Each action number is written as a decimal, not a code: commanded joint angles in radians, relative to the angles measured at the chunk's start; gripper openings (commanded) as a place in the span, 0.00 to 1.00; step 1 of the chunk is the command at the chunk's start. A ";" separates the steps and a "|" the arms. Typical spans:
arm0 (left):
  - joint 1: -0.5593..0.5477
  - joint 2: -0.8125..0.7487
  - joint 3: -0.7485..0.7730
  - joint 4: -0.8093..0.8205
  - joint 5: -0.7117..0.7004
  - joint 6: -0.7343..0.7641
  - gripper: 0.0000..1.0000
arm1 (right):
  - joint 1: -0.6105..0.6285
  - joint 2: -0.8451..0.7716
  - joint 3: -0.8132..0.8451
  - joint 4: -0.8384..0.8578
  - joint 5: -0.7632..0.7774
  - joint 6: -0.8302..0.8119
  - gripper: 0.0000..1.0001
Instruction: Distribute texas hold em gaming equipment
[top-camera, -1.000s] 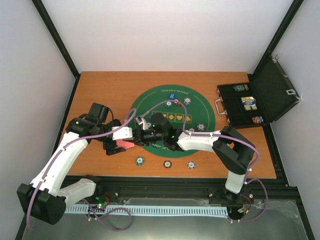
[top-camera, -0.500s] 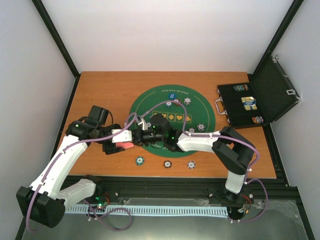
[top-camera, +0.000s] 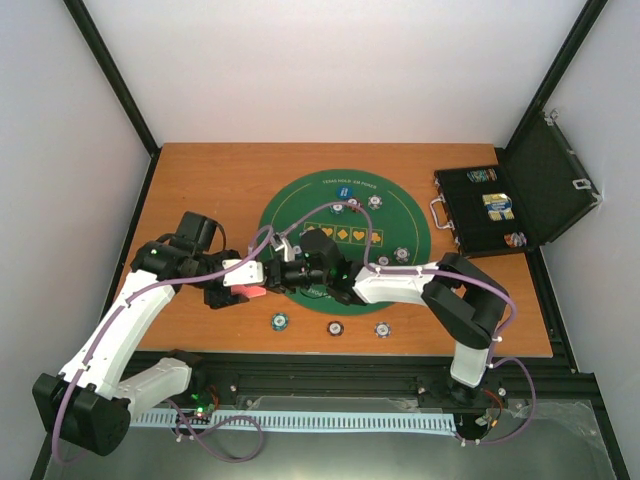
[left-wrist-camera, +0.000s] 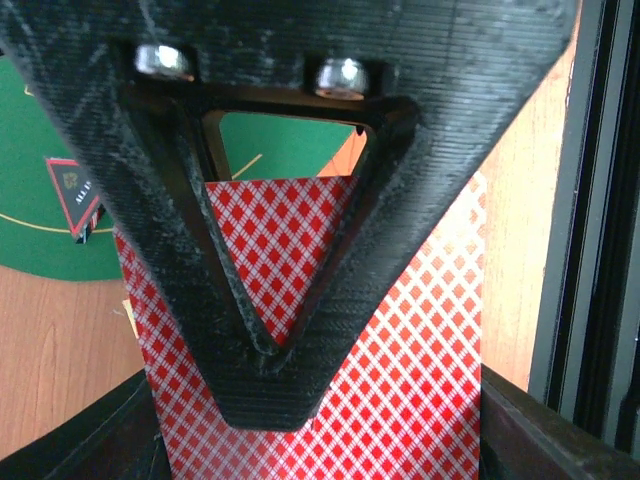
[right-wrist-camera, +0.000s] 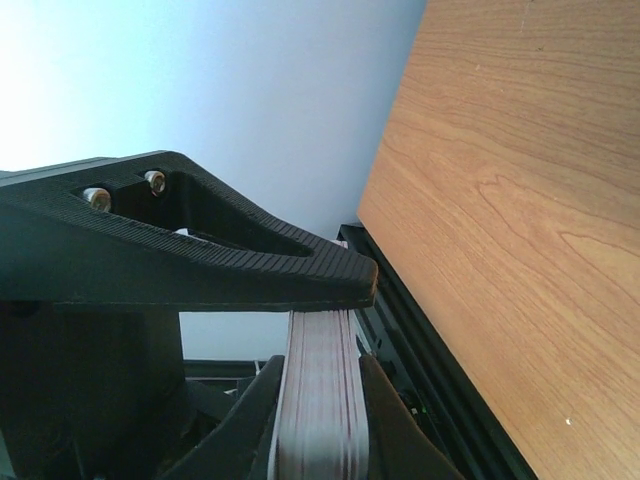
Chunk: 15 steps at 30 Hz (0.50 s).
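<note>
My left gripper (top-camera: 243, 287) and right gripper (top-camera: 284, 272) meet nose to nose at the left rim of the green mat (top-camera: 290, 200). In the right wrist view the right gripper (right-wrist-camera: 325, 370) is shut on a deck of playing cards (right-wrist-camera: 320, 400), seen edge-on. In the left wrist view the left gripper (left-wrist-camera: 300, 440) is shut on a red-diamond-backed card (left-wrist-camera: 420, 350), which shows pink (top-camera: 253, 291) from above. Poker chips lie on the mat (top-camera: 374, 201) (top-camera: 401, 254) and on the wood near the front edge (top-camera: 280, 321) (top-camera: 335, 327) (top-camera: 382, 329). A black triangular marker (left-wrist-camera: 72, 195) sits on the mat.
An open black case (top-camera: 545, 170) stands at the right edge of the wooden table (top-camera: 200, 180), holding more chips (top-camera: 483, 175) and a card box (top-camera: 498, 205). A black frame rail (left-wrist-camera: 590, 250) runs along the table's near edge. White walls close in the back and sides.
The left gripper's fingers have closed from wide open onto the card at the end of the right gripper's deck. Both arms have shifted only slightly.
</note>
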 joint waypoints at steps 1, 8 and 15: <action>-0.008 -0.029 0.046 -0.042 0.024 0.047 0.61 | 0.005 0.050 -0.004 -0.103 0.039 -0.061 0.07; -0.008 -0.022 0.065 -0.061 0.028 0.039 0.66 | 0.007 0.058 0.066 -0.201 0.047 -0.121 0.06; -0.008 -0.012 0.007 -0.003 0.035 0.011 0.98 | 0.007 0.014 0.016 0.018 0.003 -0.006 0.04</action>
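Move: The red card deck is already held between both hands. Its middle is roughly 2 cm right of the left hand point and 3 cm left of the right one, about 1 cm below both. Counted from the left hand, the second card pack is on the table some 15 cm almost straight below, 1 cm back. The ALL IN triangle is about 10 cm ahead and 4 cm right, the teal chip stack about 9 cm back and 5 cm right, both at table height. The red card deck stays pinched by its faces in the right gripper, which drifts just under 1 cm left together with the left hand, then eases partly back and sinks, about 2 cm down in all. The left hand otherwise stays put over the deck; its fingers keep hold of the long edges at first, then open wide and let go. ##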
